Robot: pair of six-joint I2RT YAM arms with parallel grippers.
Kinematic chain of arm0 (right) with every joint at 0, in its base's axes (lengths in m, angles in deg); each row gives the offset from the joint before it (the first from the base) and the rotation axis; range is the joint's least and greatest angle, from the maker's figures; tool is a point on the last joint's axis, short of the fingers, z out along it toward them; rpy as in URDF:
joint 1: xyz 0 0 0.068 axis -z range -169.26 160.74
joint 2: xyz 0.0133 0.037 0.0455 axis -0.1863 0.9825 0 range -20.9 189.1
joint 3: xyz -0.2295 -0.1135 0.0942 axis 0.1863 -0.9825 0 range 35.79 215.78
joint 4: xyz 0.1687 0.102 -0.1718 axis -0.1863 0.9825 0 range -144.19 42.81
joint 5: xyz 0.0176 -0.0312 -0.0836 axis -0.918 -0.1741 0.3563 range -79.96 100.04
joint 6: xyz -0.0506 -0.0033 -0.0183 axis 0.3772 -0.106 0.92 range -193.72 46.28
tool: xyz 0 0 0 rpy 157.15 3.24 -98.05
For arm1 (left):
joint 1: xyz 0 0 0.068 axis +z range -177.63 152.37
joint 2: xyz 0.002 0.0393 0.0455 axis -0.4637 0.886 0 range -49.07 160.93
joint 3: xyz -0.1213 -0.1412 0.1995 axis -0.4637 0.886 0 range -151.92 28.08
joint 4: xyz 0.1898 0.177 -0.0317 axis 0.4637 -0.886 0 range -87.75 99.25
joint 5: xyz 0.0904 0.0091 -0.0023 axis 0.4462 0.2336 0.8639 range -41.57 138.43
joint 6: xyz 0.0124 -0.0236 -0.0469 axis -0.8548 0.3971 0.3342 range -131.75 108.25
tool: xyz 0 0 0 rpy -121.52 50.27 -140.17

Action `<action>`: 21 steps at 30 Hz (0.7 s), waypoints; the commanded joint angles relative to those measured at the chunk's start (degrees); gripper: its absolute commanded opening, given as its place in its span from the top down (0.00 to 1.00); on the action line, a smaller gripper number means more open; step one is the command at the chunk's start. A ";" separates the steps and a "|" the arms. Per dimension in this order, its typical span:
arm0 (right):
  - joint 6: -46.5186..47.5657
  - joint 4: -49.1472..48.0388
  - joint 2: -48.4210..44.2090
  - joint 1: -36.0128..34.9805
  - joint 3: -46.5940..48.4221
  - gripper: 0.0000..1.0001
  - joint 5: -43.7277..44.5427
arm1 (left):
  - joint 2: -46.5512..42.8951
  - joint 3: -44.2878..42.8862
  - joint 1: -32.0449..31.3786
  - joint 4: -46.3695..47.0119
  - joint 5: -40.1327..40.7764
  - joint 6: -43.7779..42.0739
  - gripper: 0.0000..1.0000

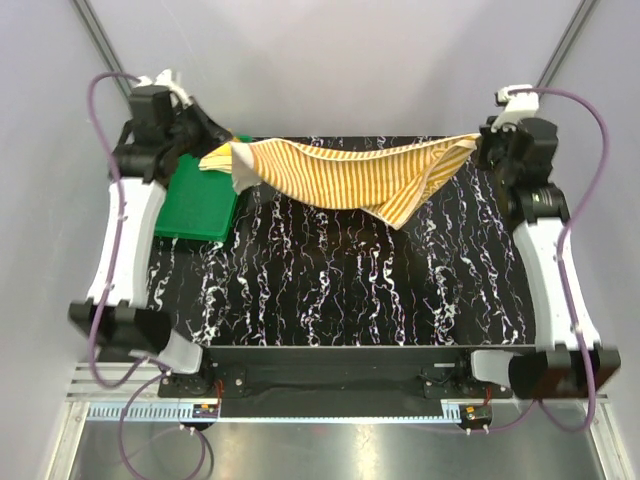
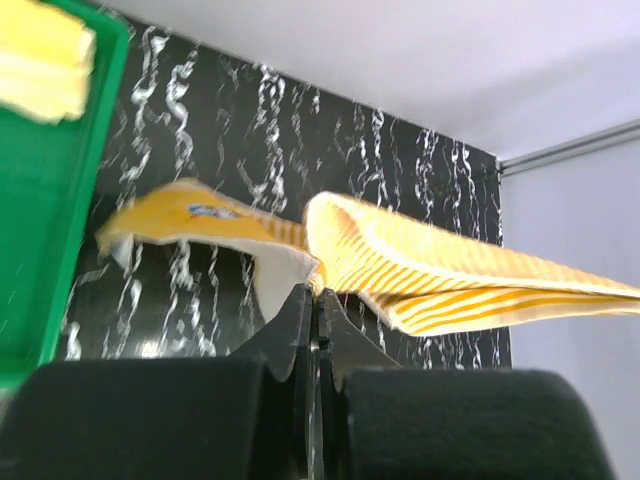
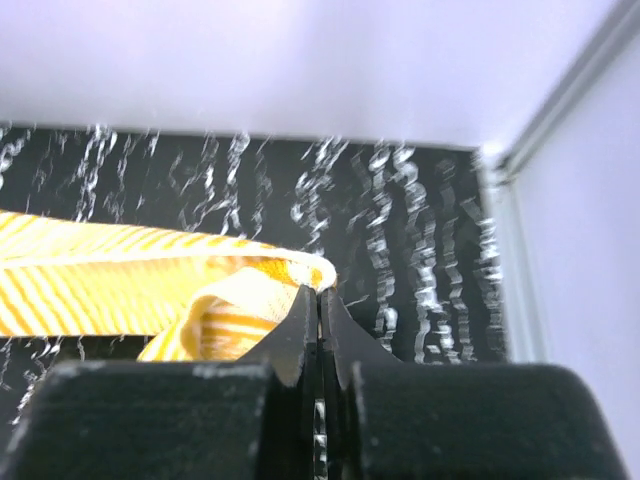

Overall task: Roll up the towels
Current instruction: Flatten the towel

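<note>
The orange-and-cream striped towel (image 1: 350, 175) hangs in the air across the far side of the table, stretched between both arms and sagging in the middle. My left gripper (image 1: 222, 152) is shut on its left corner, and the left wrist view shows the jaws (image 2: 318, 292) pinching the striped towel (image 2: 450, 275) beside a pale flap with a small label (image 2: 205, 211). My right gripper (image 1: 482, 143) is shut on the right corner, where the cloth (image 3: 150, 285) bunches at the jaw tips (image 3: 321, 290). The plain pale yellow towel (image 2: 40, 60) lies folded on the green tray.
A green tray (image 1: 200, 200) sits at the far left of the black marbled table (image 1: 330, 290), partly under the left arm. Pale walls and metal frame posts (image 1: 565, 45) close in the far side.
</note>
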 commanded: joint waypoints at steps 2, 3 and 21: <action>4.26 -12.06 -9.13 0.27 -3.27 1.00 5.98 | -12.23 4.02 1.70 10.48 1.47 -0.36 1.00; 3.91 -9.96 -8.16 0.27 -0.38 1.00 5.72 | -9.09 0.61 1.70 7.94 1.04 -1.23 1.00; -2.68 -5.74 15.40 8.09 17.02 1.00 -8.32 | 12.99 -26.38 1.79 0.63 -6.35 2.36 1.00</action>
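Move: I still pinch one corner of the striped towel in each hand, up in the air. Its bunched middle hangs about 26 cm to the right of my left hand, 27 cm to the left of my right, level forward with both and some 9 cm lower. The green tray lies about 11 cm ahead of my left hand, 17 cm left and 36 cm below, with the folded yellow towel in it some 24 cm ahead and 12 cm left of that hand. I flick the striped towel with both hands together: they jerk up about 10 cm and slightly back, fingertips tipping up some 15 degrees, then swing forward and down as the wrists tip back. My right hand dips further, ending a little below where it began. Both grippers stay shut on their corners. ##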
